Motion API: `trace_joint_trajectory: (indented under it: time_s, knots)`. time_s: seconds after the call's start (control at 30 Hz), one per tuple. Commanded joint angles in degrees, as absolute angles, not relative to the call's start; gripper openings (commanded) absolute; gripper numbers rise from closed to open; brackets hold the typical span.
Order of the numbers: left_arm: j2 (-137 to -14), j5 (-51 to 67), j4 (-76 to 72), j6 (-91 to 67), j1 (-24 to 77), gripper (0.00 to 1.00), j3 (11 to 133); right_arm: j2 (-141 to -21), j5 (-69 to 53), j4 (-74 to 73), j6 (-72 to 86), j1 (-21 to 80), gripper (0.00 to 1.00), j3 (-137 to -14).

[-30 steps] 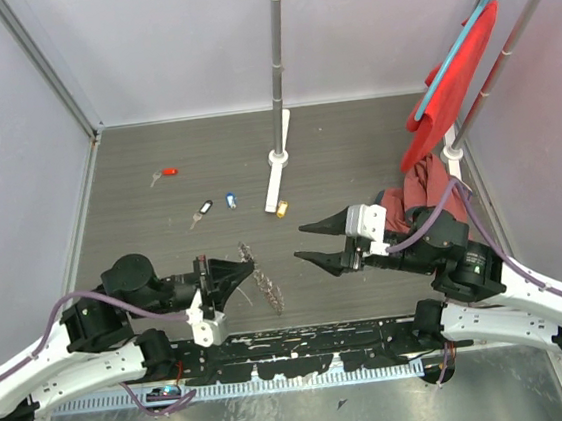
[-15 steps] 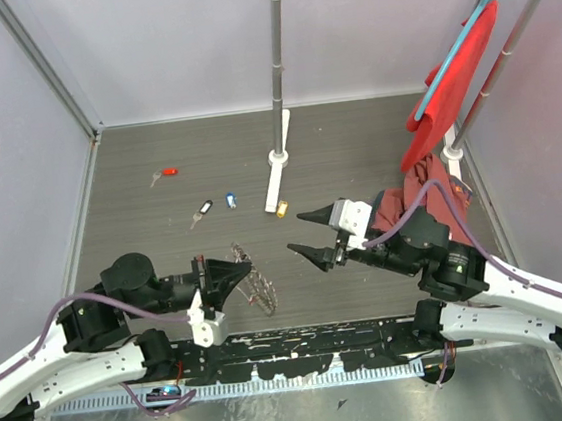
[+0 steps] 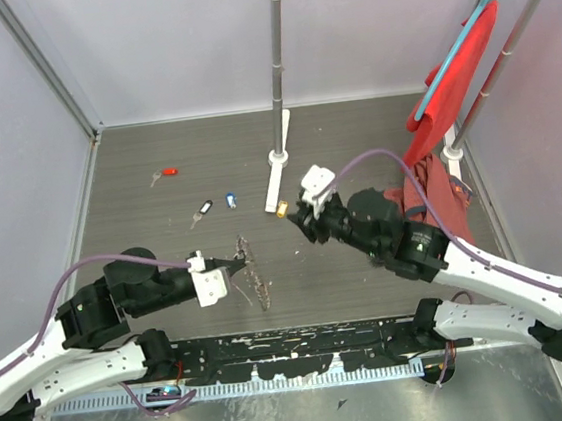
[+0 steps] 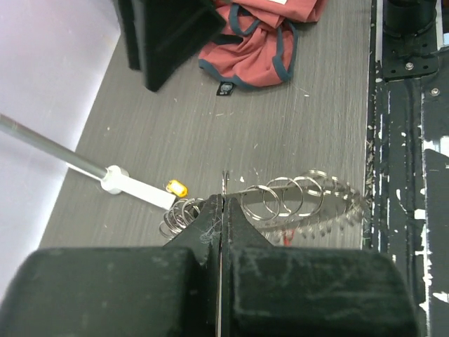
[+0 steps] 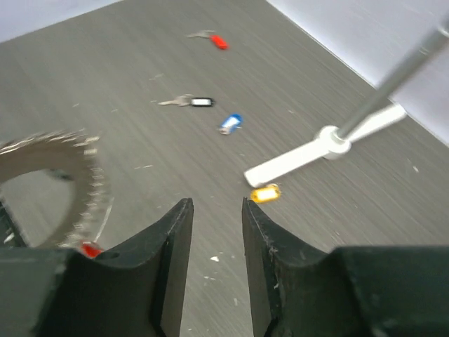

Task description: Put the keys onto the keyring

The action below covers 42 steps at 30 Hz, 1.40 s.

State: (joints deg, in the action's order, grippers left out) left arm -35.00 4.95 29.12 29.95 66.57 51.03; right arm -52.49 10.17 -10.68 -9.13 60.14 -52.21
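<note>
My left gripper (image 4: pixel 223 202) is shut on the thin rim of the keyring (image 4: pixel 298 200), whose small silvery rings fan out to either side of the fingers. From above, the keyring (image 3: pixel 255 277) hangs just past the left gripper (image 3: pixel 238 266) near the table's front. A small red piece (image 5: pixel 90 249) sits on the ring. My right gripper (image 5: pixel 216 205) is open and empty, well above the table, with the yellow key (image 5: pixel 265 193) just beyond its right fingertip. Farther off lie the blue key (image 5: pixel 230 123), black key (image 5: pixel 200 102) and red key (image 5: pixel 219 42). From above, the right gripper (image 3: pixel 296 222) is beside the yellow key (image 3: pixel 282 208).
A clothes rack pole (image 3: pixel 276 70) stands on a white foot (image 3: pixel 278 179) right behind the yellow key. A red cloth (image 3: pixel 457 71) hangs at the right, and a red garment (image 3: pixel 430 190) lies crumpled below it. Pale walls close in the left, back and right.
The right gripper has swung forward and down toward the yellow key, and its jaws have narrowed. The left gripper has turned a little, still holding the keyring.
</note>
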Motion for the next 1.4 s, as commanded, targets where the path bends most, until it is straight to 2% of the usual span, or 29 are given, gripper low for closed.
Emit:
trace_joint_trajectory:
  time_s: [0.0, 0.1, 0.37, 0.53, 0.9, 1.13, 1.37]
  knots:
    - [-31.2, 1.8, 30.2, 24.0, 66.6, 0.00, 50.9, -57.0, 7.9, -12.5, 3.2, 50.1, 0.42, -57.8]
    - [-28.7, -1.4, 30.8, 21.5, 66.7, 0.00, 49.7, -62.2, 4.1, -13.6, 7.5, 44.1, 0.43, -60.1]
    - [-23.4, -6.9, 28.5, 15.1, 66.6, 0.00, 44.4, -77.6, -0.3, -12.9, 13.9, 37.5, 0.43, -65.5]
    - [-24.5, -10.6, 25.8, 14.4, 66.6, 0.00, 41.1, -87.3, -3.5, -11.7, 16.2, 34.0, 0.42, -68.0]
    - [-28.6, -8.4, 21.2, 15.3, 66.6, 0.00, 38.1, -103.1, -15.6, -4.5, 22.9, 27.3, 0.40, -70.4]
    - [-28.7, -8.3, 21.1, 15.6, 66.6, 0.00, 38.0, -108.6, -15.7, -1.4, 25.7, 25.5, 0.41, -71.9]
    - [-29.4, -8.8, 22.0, 16.4, 66.6, 0.00, 38.6, -112.3, -18.4, -0.8, 26.0, 24.9, 0.38, -74.1]
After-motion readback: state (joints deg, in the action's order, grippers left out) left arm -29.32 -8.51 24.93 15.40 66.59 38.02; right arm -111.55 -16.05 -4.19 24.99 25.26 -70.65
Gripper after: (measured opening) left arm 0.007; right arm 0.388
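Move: The yellow-tagged key lies on the table about 21 cm ahead of the empty right hand, 3 cm to its left and some 30 cm below. The near end of the white stand foot is 2 cm beyond and 3 cm left of that key. On the same table, the blue-tagged key is about 25 cm ahead and 17 cm left of the right hand, the black-tagged one 23 ahead and 24 left. From the left hand, still pinching the keyring, the yellow-tagged key lies about 28 cm ahead, 9 right and 30 below. The right hand swings forward about 20 cm and, after a nearly level start, dives some 25 cm towards the yellow-tagged key beside the stand foot, its fingers tipping down by roughly 55 degrees and turning somewhat clockwise while staying part open, to slow to a near stop just above the key without touching it. Meanwhile the left hand keeps its pinch on the keyring, shifts a little left and then sinks about 7 cm while easing slightly forward and turning counter-clockwise, carrying the ring down out of the right hand's way. ##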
